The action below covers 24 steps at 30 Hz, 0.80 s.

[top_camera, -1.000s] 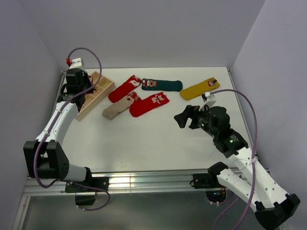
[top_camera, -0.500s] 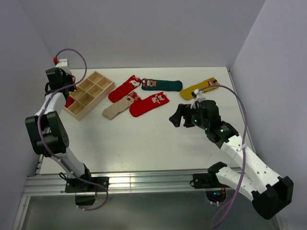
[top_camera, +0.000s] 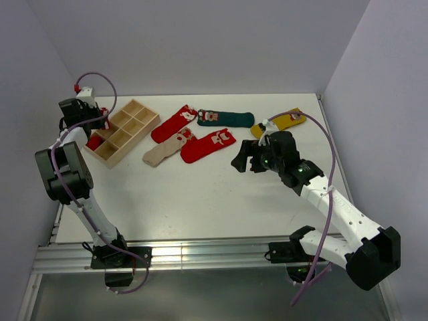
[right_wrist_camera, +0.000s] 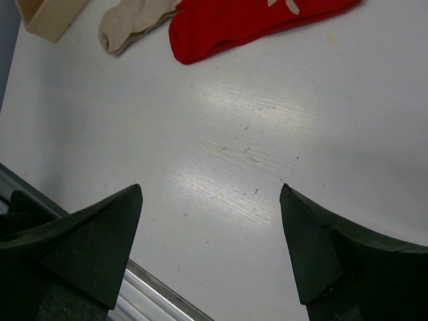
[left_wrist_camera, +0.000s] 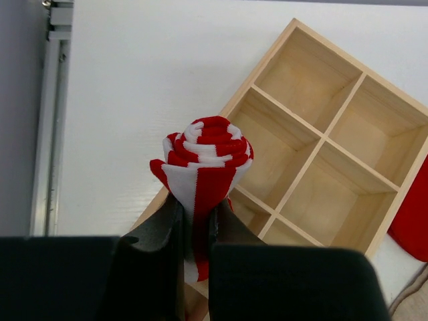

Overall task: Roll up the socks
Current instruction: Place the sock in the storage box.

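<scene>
My left gripper (left_wrist_camera: 195, 207) is shut on a rolled red-and-white striped sock (left_wrist_camera: 207, 150), held over the far-left long edge of the wooden compartment tray (left_wrist_camera: 321, 140). In the top view this roll (top_camera: 93, 142) shows red at the tray's (top_camera: 137, 120) far-left edge. Flat on the table lie two red socks (top_camera: 172, 124) (top_camera: 207, 146), a beige sock (top_camera: 164, 152), a dark green sock (top_camera: 226, 119) and a mustard sock (top_camera: 284, 122). My right gripper (top_camera: 244, 160) stands open and empty above bare table, near the second red sock (right_wrist_camera: 254, 23) and the beige one (right_wrist_camera: 134, 23).
A red rolled sock lies in a compartment at the tray's left end, and the tray's other compartments look empty. A metal rail (right_wrist_camera: 154, 287) runs along the table's near edge. Grey walls close in the table at the left, back and right.
My left arm has swung from above the tray toward its left end, carrying the rolled sock. My right gripper has moved left and farther in, toward the flat socks, staying open.
</scene>
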Motion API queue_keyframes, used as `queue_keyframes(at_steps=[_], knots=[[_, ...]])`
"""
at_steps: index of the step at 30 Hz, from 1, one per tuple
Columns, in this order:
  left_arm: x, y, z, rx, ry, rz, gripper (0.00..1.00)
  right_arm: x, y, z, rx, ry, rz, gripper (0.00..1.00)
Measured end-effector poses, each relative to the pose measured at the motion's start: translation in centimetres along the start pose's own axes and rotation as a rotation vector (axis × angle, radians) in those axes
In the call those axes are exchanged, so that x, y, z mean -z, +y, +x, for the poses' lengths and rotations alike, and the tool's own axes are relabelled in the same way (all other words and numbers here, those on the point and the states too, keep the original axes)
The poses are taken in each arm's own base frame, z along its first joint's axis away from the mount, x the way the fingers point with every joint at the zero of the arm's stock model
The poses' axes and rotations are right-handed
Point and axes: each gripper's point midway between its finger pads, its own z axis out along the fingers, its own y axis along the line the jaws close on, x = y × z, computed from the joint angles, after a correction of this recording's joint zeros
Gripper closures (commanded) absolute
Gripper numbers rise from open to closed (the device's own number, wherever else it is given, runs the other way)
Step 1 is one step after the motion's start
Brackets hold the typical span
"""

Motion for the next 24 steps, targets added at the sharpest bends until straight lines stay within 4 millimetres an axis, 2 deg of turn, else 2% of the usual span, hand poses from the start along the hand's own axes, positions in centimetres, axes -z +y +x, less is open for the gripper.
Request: queue_keyframes(at_steps=[10,24], knots=[[-1.7,-0.1,3.0,0.048,0.051,0.026,1.0,0.1,0.0,-0.4,0.012,-0.007,0.006,0.1],[-1.2,0.3,5.1,0.089,0.151,-0.02,1.0,0.1,-0.7,-0.7,0.048,-0.015,0.027,0.1]])
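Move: The left hand already holds the rolled striped sock above the storage box. Its open cell, second from the near end in the left row, lies roughly 10 cm below and about 1 cm back. The rolled red sock fills the nearest cell, some 6 cm back and 5 cm left of the hand; the next empty cell lies about 4 cm ahead and 4 cm right, both at cell height. From the idle right hand, the open cell is roughly 25 cm ahead, 56 cm left and 17 cm below. The left hand sinks about 5 cm towards the open cell just beyond the rolled red sock, quickly at first and then more slowly, easing about a centimetre back towards the base over the later part. The wrist tips the fingers some 10 degrees further down as it goes, and they keep their closed grip on the rolled striped sock, with no release yet. ##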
